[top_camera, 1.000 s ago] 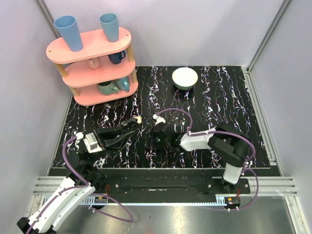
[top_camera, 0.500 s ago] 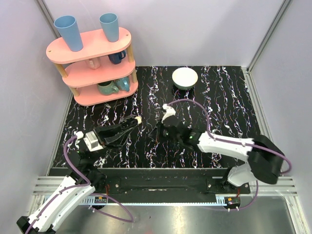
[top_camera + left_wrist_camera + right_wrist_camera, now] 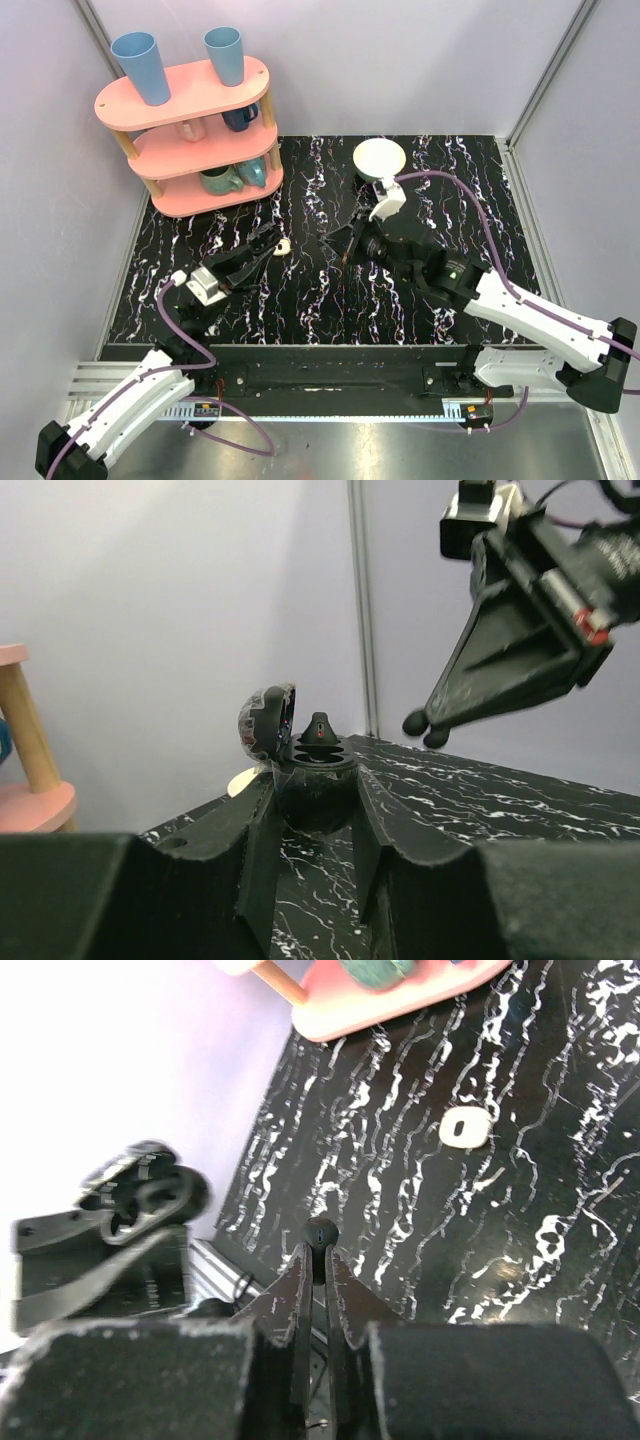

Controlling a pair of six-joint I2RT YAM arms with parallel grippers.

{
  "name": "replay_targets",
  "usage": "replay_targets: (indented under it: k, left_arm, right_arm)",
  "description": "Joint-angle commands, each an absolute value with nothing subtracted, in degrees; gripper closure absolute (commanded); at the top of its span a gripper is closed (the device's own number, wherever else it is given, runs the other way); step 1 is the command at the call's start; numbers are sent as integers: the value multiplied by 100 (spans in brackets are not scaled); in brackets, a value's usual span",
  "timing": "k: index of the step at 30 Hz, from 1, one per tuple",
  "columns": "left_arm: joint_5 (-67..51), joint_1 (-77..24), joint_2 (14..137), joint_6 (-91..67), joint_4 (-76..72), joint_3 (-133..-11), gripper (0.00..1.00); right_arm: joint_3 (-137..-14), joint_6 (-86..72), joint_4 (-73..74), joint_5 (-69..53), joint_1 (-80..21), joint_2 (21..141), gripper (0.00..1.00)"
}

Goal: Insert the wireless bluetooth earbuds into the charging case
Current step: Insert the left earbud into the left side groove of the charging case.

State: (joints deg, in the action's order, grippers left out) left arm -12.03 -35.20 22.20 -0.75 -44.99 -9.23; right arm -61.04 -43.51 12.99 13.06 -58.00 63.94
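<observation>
My left gripper [image 3: 268, 240] is shut on a small dark round charging case [image 3: 315, 800] and holds it off the table with its lid [image 3: 265, 722] open. One dark earbud [image 3: 318, 728] sits in the case. My right gripper [image 3: 332, 243] is shut on a second small black earbud [image 3: 320, 1232] at its fingertips. In the left wrist view it hangs above and to the right of the case, apart from it [image 3: 425, 730]. In the right wrist view the held case shows blurred at the left [image 3: 135, 1195].
A small cream rounded-square piece with a dark centre [image 3: 283, 246] lies flat on the table beside the left fingertips and also shows in the right wrist view [image 3: 464, 1127]. A white bowl [image 3: 380, 158] stands at the back. A pink shelf [image 3: 190, 135] with cups is at the back left.
The right arm has stretched out and its gripper has lifted and moved back and to the right, still shut on the earbud. The left gripper has risen a little with the case.
</observation>
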Motion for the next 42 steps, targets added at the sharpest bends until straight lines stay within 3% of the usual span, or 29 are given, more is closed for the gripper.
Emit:
replay_targets:
  k: [1,8,15,24,34,42]
  left_arm:
    - [-932,-3559,2521,412,-5624,-888,100]
    - [-774,-3638,2830,782,-6099,-765,100]
    - [-554,-3744,3085,1134,-6354,-712,100]
    - [-325,-3841,3191,1283,-6451,-686,100]
    - [-237,-3964,3129,1371,-6320,-729,100]
    - [-123,-4017,3067,1450,-6231,-756,100]
  right_arm:
    - [-6784,-4736,1731,1494,-5845,6372,100]
    - [-7794,-5677,2354,1819,-6020,6943,100]
    - [-8779,-6248,2918,3214,-6828,7593,100]
    - [-10115,-6993,3909,4129,-7356,8489,100]
    - [-11828,-8112,5764,4087,-7365,9281,100]
    - [-11918,-8543,6073,3920,-7383,9545,100]
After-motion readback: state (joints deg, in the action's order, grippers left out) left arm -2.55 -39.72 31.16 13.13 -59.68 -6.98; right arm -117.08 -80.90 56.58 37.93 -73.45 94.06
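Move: Off to the right hand's left, about 10 cm away and at much the same height and reach, the open black charging case stands in the left hand's fingers. The right fingers hold the left earbud, so from the left hand that earbud lies about 10 cm to the right. On the table some 29 cm below the right hand is the small white case, roughly 15 cm ahead and 9 cm left. Rising first and then swinging left, the right hand carries the pinched earbud about 9 cm up and 7 to 8 cm left, from beside the charging case to above its open side. It draws back slightly, tips its fingertips down and turns clockwise, about 20 degrees each. The left hand keeps its grip, easing the case 2 cm forward, turning it about 10 degrees counter-clockwise and tilting it up slightly. ##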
